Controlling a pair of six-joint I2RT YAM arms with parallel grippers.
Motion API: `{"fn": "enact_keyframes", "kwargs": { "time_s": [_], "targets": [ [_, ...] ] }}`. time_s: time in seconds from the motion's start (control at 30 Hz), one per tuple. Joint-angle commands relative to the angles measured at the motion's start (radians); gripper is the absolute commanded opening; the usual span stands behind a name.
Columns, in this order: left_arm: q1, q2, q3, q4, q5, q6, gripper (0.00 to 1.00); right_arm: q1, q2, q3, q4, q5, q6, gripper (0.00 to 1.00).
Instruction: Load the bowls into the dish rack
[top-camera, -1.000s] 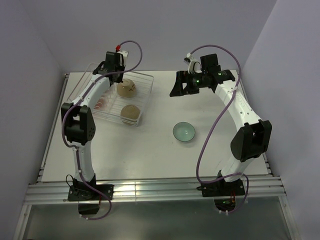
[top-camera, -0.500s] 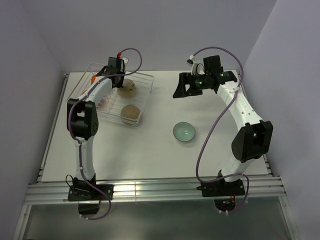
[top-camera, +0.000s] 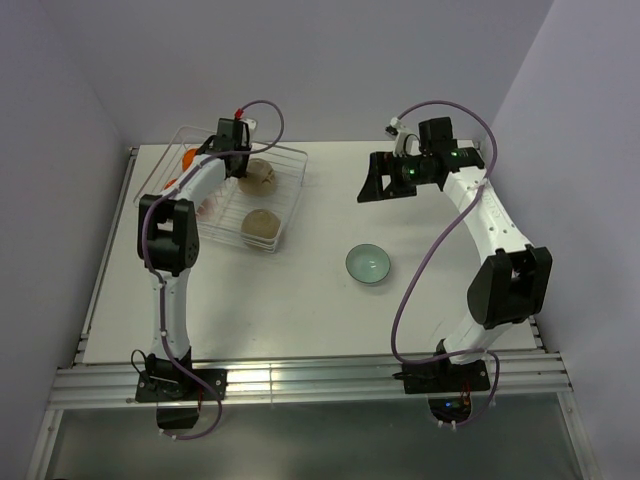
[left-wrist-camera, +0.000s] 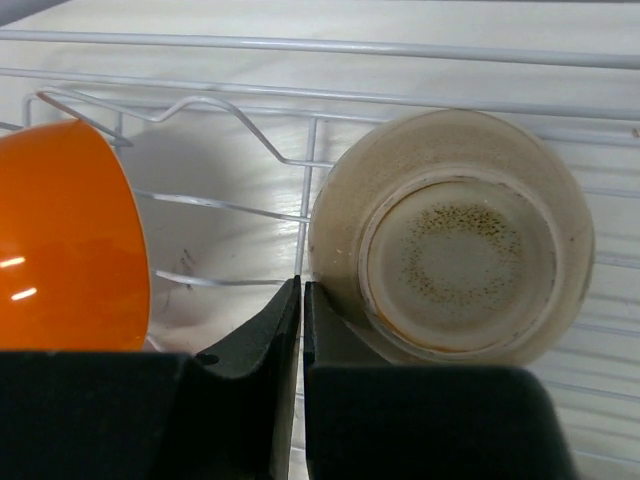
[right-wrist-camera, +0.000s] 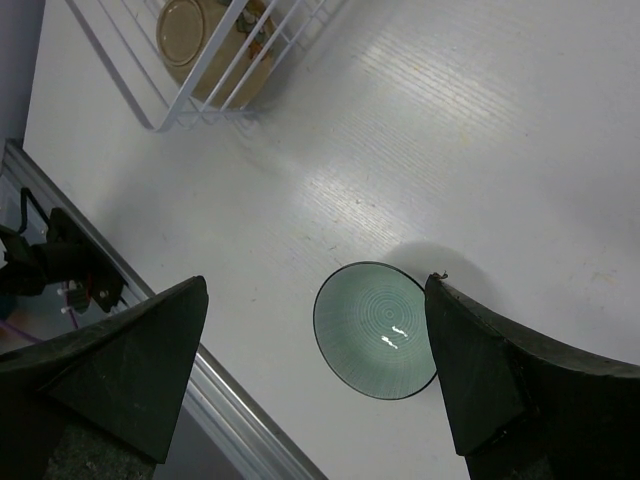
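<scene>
The dish rack is a clear tray with a white wire rack at the back left of the table. Two cream bowls lie upside down in it. An orange bowl sits at its back left. My left gripper is down in the rack, shut and empty, between the orange bowl and a cream bowl, pushing against the cream bowl. The teal bowl stands upright on the table. My right gripper is open and empty, high above the teal bowl.
The rack's wire corner and a cream bowl show at the top left of the right wrist view. The table's metal front rail runs along the lower left. Grey walls enclose the table on three sides.
The left arm's elbow has swung in toward the rack, and its shut gripper stays over the rack's back. The orange bowl has come into view. The right gripper has shifted to the right.
</scene>
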Motion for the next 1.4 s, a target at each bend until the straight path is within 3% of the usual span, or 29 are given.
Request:
{"fn": "enact_keyframes", "kwargs": {
  "time_s": [0.0, 0.43, 1.07, 1.17, 1.23, 1.3, 1.37],
  "targets": [
    [-0.001, -0.004, 0.035, 0.021, 0.06, -0.009, 0.11, -0.007, -0.066, -0.029, -0.002, -0.006, -0.025, 0.96],
    [-0.008, 0.012, 0.089, -0.042, 0.271, -0.064, 0.14, -0.02, -0.089, -0.069, -0.019, 0.012, -0.06, 0.97],
    [-0.036, 0.075, 0.158, -0.114, 0.371, -0.084, 0.19, -0.037, -0.079, -0.079, -0.091, 0.02, -0.114, 0.96],
    [-0.036, 0.056, 0.153, -0.108, 0.353, -0.084, 0.33, -0.037, -0.075, -0.09, -0.092, 0.036, -0.119, 0.95],
    [-0.034, 0.032, 0.144, -0.102, 0.333, -0.084, 0.53, -0.038, -0.074, -0.093, -0.105, 0.052, -0.125, 0.95],
    [-0.025, -0.011, 0.129, -0.085, 0.333, -0.084, 0.64, -0.037, -0.076, -0.096, -0.115, 0.069, -0.134, 0.95],
    [-0.013, -0.062, 0.132, -0.078, 0.331, -0.084, 0.68, -0.038, -0.076, -0.102, -0.134, 0.092, -0.149, 0.95]
  ]
}}
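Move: The beige bowl being shifted lies upside down in the dish rack, its middle about 5 cm right of the left hand, level with it fore and aft and 2 cm lower. The second beige bowl is some 13 cm back and 5 cm right of that hand, the orange bowl 12 cm left and 3 cm ahead. From the right hand, the green bowl lies roughly 7 cm back, 3 cm left and 18 cm below. Closed left fingers push the beige bowl right about 7 cm, then retreat, opening; right hand sinks towards green bowl. ##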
